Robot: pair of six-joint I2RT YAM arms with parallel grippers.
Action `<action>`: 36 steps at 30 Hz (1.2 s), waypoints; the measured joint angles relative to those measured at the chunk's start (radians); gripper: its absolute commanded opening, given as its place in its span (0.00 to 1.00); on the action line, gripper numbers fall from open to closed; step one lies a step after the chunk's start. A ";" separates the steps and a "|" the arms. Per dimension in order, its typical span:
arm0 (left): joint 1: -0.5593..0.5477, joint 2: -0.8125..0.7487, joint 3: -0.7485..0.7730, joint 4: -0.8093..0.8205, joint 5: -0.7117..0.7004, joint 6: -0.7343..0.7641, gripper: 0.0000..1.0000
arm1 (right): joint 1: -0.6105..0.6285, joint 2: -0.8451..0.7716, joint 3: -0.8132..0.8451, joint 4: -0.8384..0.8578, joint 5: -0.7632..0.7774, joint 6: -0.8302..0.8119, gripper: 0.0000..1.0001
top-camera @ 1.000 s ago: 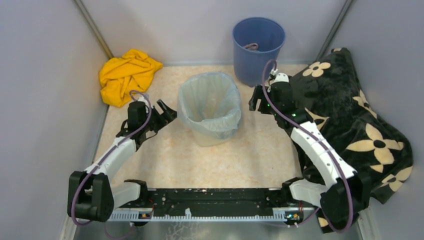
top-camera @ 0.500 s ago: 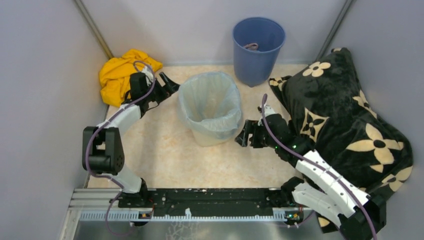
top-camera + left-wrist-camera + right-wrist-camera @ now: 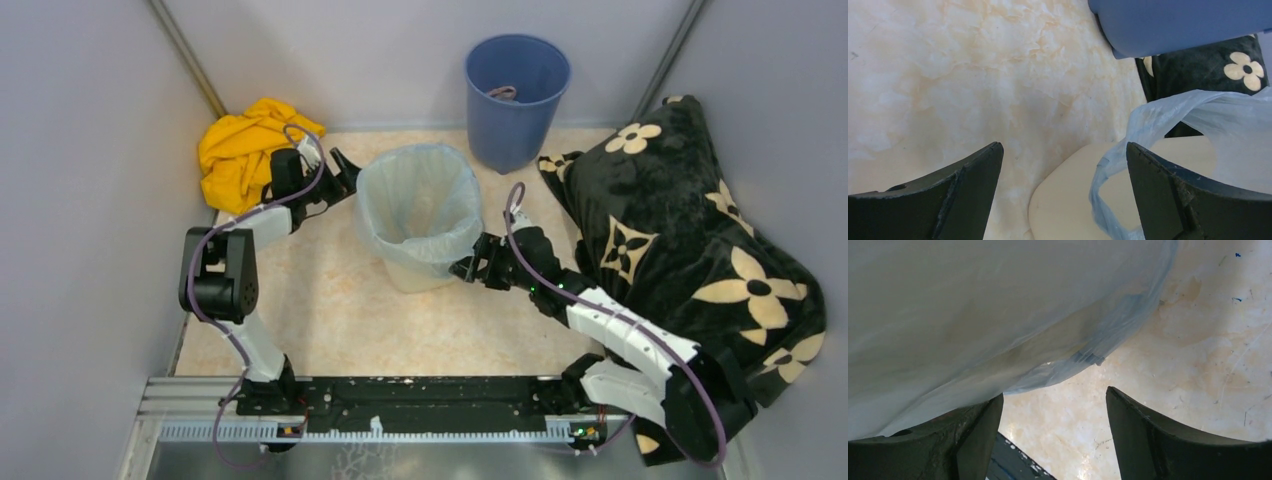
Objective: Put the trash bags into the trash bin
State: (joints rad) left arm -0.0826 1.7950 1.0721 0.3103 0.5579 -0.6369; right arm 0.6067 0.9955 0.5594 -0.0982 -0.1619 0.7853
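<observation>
The cream trash bin (image 3: 412, 279) stands mid-floor, with a pale-blue trash bag (image 3: 420, 200) lining it and folded over the rim. My left gripper (image 3: 345, 170) is open at the bin's back-left corner. In the left wrist view its fingers (image 3: 968, 195) straddle the cream rim (image 3: 1068, 200) and a loose loop of bag (image 3: 1113, 170), touching neither. My right gripper (image 3: 465, 268) is open, low against the bin's right side. In the right wrist view the bag's hem (image 3: 1088, 357) hangs just above the right gripper (image 3: 1054, 394), draping over one finger (image 3: 973, 430), with only floor between the tips.
A yellow cloth (image 3: 245, 145) lies behind the left arm at the back left. A round blue bucket (image 3: 515, 95) stands behind the bin. A black flowered blanket (image 3: 700, 240) covers the right side. Grey walls close in on three sides, and the arms' base rail (image 3: 400, 400) runs along the near edge.
The left gripper swung from the bin's front left up to its back-left rim. The right gripper dropped from beside the blue bucket to the bin's lower right side. Both stayed open.
</observation>
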 measured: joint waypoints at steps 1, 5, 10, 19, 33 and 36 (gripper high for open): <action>0.000 0.000 -0.009 0.022 0.010 -0.002 0.99 | 0.000 0.031 -0.003 0.030 0.000 0.005 0.75; 0.000 -0.002 -0.064 0.093 0.040 -0.005 0.99 | 0.000 0.114 -0.002 0.081 0.010 0.010 0.76; -0.001 -0.029 -0.177 0.135 0.061 -0.011 0.99 | -0.009 0.167 0.041 0.059 0.034 -0.018 0.77; -0.008 -0.145 -0.319 0.185 0.058 -0.017 0.99 | -0.140 0.222 0.131 0.053 0.027 -0.080 0.78; -0.063 -0.307 -0.415 0.161 0.055 -0.015 0.99 | -0.251 0.427 0.275 0.053 -0.010 -0.145 0.78; -0.065 -0.346 -0.431 0.146 0.052 -0.011 0.99 | -0.285 0.433 0.304 0.056 -0.016 -0.159 0.79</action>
State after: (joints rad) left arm -0.1474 1.4487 0.6415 0.4561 0.6098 -0.6476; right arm 0.3222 1.4281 0.8639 -0.0422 -0.1780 0.6266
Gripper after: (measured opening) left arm 0.987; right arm 0.783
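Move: The bag-lined trash bin stands between my open hands, its middle about level with them: some 16 cm back and 14 cm to the right of my left hand, about 8 cm ahead and 10 cm to the left of my right. The blue bin is roughly 32 cm farther out and 18 cm to the right of the trash bin. The yellow cloth lies about 12 cm ahead, 19 cm left and 10 cm below my left hand. Working the two sides against each other, I draw my left hand back about 11 cm along the trash bin's left side, while my right hand goes forward some 13 cm and about 5 cm right along its right side, pushing on the bag-covered wall. Both hands dip about 3 cm and come up again; the right turns some 10 degrees clockwise. The fingers stay open. ##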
